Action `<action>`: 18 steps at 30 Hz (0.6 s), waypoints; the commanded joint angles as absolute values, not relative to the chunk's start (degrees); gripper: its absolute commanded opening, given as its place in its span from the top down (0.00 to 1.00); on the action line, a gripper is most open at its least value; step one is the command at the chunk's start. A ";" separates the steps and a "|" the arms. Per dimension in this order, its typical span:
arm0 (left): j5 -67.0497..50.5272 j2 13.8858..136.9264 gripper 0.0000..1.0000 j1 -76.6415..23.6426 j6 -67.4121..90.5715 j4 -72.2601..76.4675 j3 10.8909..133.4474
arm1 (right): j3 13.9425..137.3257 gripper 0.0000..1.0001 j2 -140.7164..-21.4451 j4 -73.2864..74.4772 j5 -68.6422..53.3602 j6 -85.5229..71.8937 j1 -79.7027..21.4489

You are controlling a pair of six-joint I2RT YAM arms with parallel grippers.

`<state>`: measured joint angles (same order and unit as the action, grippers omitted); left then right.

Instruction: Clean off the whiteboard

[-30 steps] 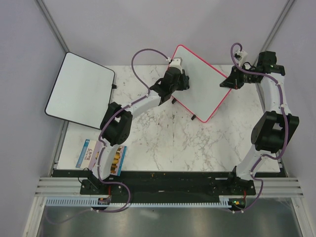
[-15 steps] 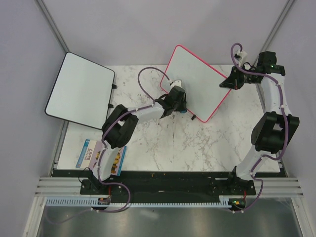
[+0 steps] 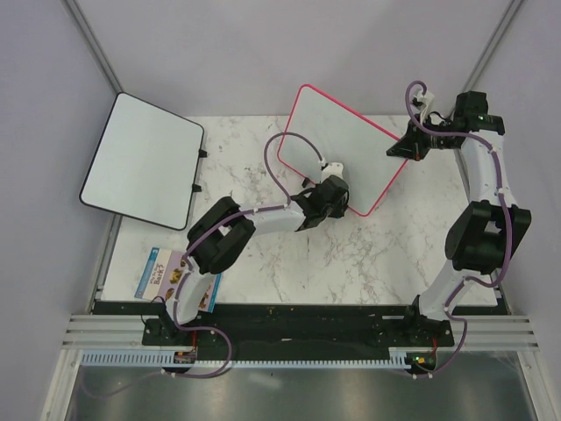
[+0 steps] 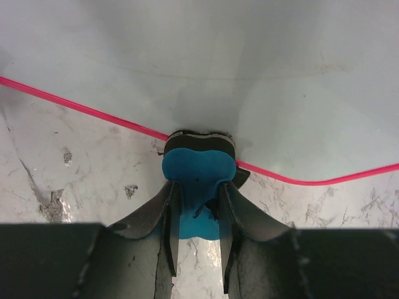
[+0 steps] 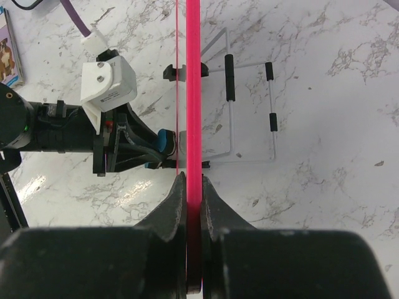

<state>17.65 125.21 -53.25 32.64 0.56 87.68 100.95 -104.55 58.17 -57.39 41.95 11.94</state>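
Note:
The whiteboard point(image 3: 337, 140), white with a pink frame, is held tilted over the back of the marble table. My right gripper point(image 3: 405, 147) is shut on its right edge; in the right wrist view the pink frame point(image 5: 194, 75) runs between the closed jaws of the right gripper point(image 5: 194, 184). My left gripper point(image 3: 336, 195) is shut on a blue eraser point(image 4: 199, 162). The eraser presses against the board's lower edge, where the pink rim meets the white face point(image 4: 218, 62). The eraser point(image 5: 164, 141) also shows in the right wrist view. The board's face looks clean.
A second white board with a black frame point(image 3: 140, 162) lies at the table's far left. A picture booklet point(image 3: 162, 276) lies at the near left. A white wire stand with black sleeves point(image 5: 249, 106) rests on the marble behind the held board.
My left gripper has swept with the eraser from the board's upper left part down to its lower edge. The board has swung a little to the left in my right gripper.

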 commanded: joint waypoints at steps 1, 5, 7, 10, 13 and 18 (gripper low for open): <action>19.94 120.33 0.98 -56.08 30.41 3.88 86.22 | 93.60 1.00 -110.92 73.13 -46.06 48.69 7.38; 24.95 117.61 0.98 -54.50 29.18 1.58 83.34 | 94.30 1.00 -111.71 73.21 -45.36 47.47 7.38; 26.71 115.14 0.98 -53.71 26.74 2.11 81.75 | 94.83 1.00 -112.23 73.13 -44.74 46.32 7.38; 29.52 111.29 0.98 -53.18 21.30 4.82 78.58 | 95.53 1.00 -112.85 73.21 -44.12 44.83 7.56; 32.51 106.20 0.98 -53.00 16.11 7.90 75.33 | 96.32 1.00 -113.38 73.21 -43.77 43.08 7.73; 36.21 98.63 0.98 -51.07 12.04 8.70 69.88 | 97.91 1.00 -113.99 73.13 -42.98 39.82 7.82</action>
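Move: The left hand holds the blue eraser at the whiteboard's lower edge; the board's middle lies about 13 cm ahead, level sideways and some 9 cm higher. The right clip is right beside the eraser, roughly 1 cm back and 2 cm below, while the left clip stands about 10 cm left and 6 cm ahead. From the right hand, gripping the board's right edge, the board's middle is roughly 13 cm left, 2 cm ahead and 6 cm lower. Left hand eases back, freeing the held eraser from the board, then swings left and up, about 8 cm each. ##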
